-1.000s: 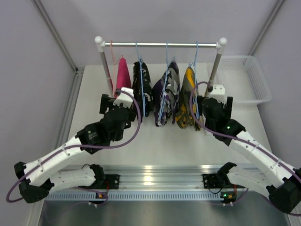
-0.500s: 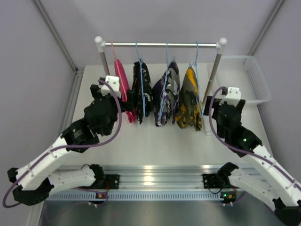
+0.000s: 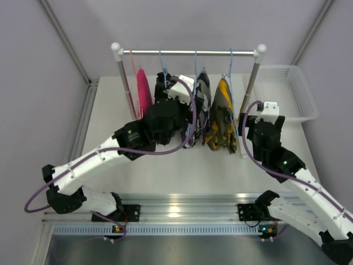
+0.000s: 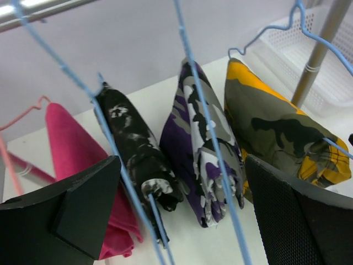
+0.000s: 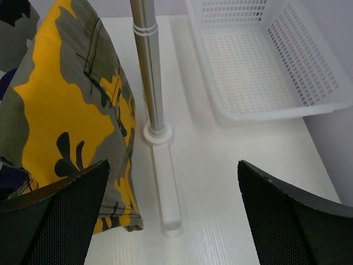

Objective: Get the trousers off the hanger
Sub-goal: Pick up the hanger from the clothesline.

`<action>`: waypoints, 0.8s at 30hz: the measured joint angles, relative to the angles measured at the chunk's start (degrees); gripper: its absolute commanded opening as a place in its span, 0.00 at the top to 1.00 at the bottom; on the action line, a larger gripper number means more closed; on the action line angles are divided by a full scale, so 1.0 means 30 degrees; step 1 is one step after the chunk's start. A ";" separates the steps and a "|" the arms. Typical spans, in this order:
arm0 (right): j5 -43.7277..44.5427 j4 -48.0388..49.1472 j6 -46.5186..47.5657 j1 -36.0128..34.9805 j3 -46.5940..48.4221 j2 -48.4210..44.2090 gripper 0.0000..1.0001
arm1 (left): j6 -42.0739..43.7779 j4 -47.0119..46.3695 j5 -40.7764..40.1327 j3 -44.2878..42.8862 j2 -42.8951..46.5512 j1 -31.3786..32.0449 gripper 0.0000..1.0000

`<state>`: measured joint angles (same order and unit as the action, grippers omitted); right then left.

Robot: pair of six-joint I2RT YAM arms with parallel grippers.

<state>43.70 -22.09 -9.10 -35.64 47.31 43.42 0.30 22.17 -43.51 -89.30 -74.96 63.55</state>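
Four small trousers hang on wire hangers from a rail (image 3: 187, 52): hot pink (image 3: 144, 91), black with white print (image 4: 135, 149), purple camouflage (image 3: 202, 91) and yellow-olive camouflage (image 3: 222, 113). My left gripper (image 3: 177, 91) is raised in front of the black and purple pairs and partly hides the black pair from above. In its wrist view the left gripper (image 4: 182, 221) is open, with blue hanger wires (image 4: 212, 138) crossing between the fingers. My right gripper (image 5: 176, 221) is open beside the yellow-olive pair (image 5: 66, 110), holding nothing.
The rack's right post (image 5: 146, 66) and its white foot (image 5: 165, 182) stand just ahead of the right gripper. A white slotted basket (image 5: 265, 61) sits at the back right. The pink pair hangs on a pink hanger (image 4: 22, 116) by the left post (image 3: 122, 77).
The left arm swung right and upward, from beside the pink trousers to in front of the black and purple pairs. The right arm drew back to the right earlier and then held still.
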 measured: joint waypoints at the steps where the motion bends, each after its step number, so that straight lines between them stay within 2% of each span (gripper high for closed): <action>1: 0.0007 -0.0015 -0.0007 0.0000 0.0000 0.0000 0.02 | 0.0015 -0.0015 0.0262 -0.0321 -0.0597 0.0000 0.01; 6: 0.0576 -0.0029 -0.0036 0.0000 0.0000 -0.0648 0.02 | -0.0007 0.0182 0.1515 -0.2142 -0.2943 0.0000 0.01; 14: 0.1311 -0.0066 -0.0401 0.0000 -0.0015 -0.2929 0.02 | -0.0262 0.1246 0.3687 -0.7810 -0.6477 0.0000 0.01; 19: 0.1566 -0.0087 -0.0685 0.0000 -0.0022 -0.3344 0.02 | -0.0554 0.2062 0.4481 -1.1927 -0.8670 0.0000 0.01; 24: 0.1588 -0.0160 -0.0874 0.0000 -0.0029 -0.3344 0.02 | -0.0867 0.2419 0.5107 -1.3996 -1.0389 0.0000 0.01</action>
<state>48.47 -22.57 -11.73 -35.64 47.22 33.39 -2.31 29.43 -28.18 -131.28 -106.13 63.55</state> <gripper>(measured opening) 0.982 0.990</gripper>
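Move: The left hand is aimed at the blue hanger with the yellow camo trousers, about 17 cm to its right, some 9 cm ahead and a few centimetres lower. The purple camo trousers hang roughly 5 cm to that hand's right, 9 cm ahead and 12 cm down; the yellow camo trousers are 16 cm right, 9 cm ahead and about 15 cm down. From the right hand, that hanger is around 14 cm left, 9 cm ahead and 12 cm higher. Rightward along the front of the rail, the open left hand sweeps about 15 cm past the purple camo trousers towards the yellow camo trousers' hanger, edging forward, dipping slightly, then rising, and swinging clockwise some 15 degrees. The open right hand draws up, right and back from that hanger, tipping up a little, then stays. ##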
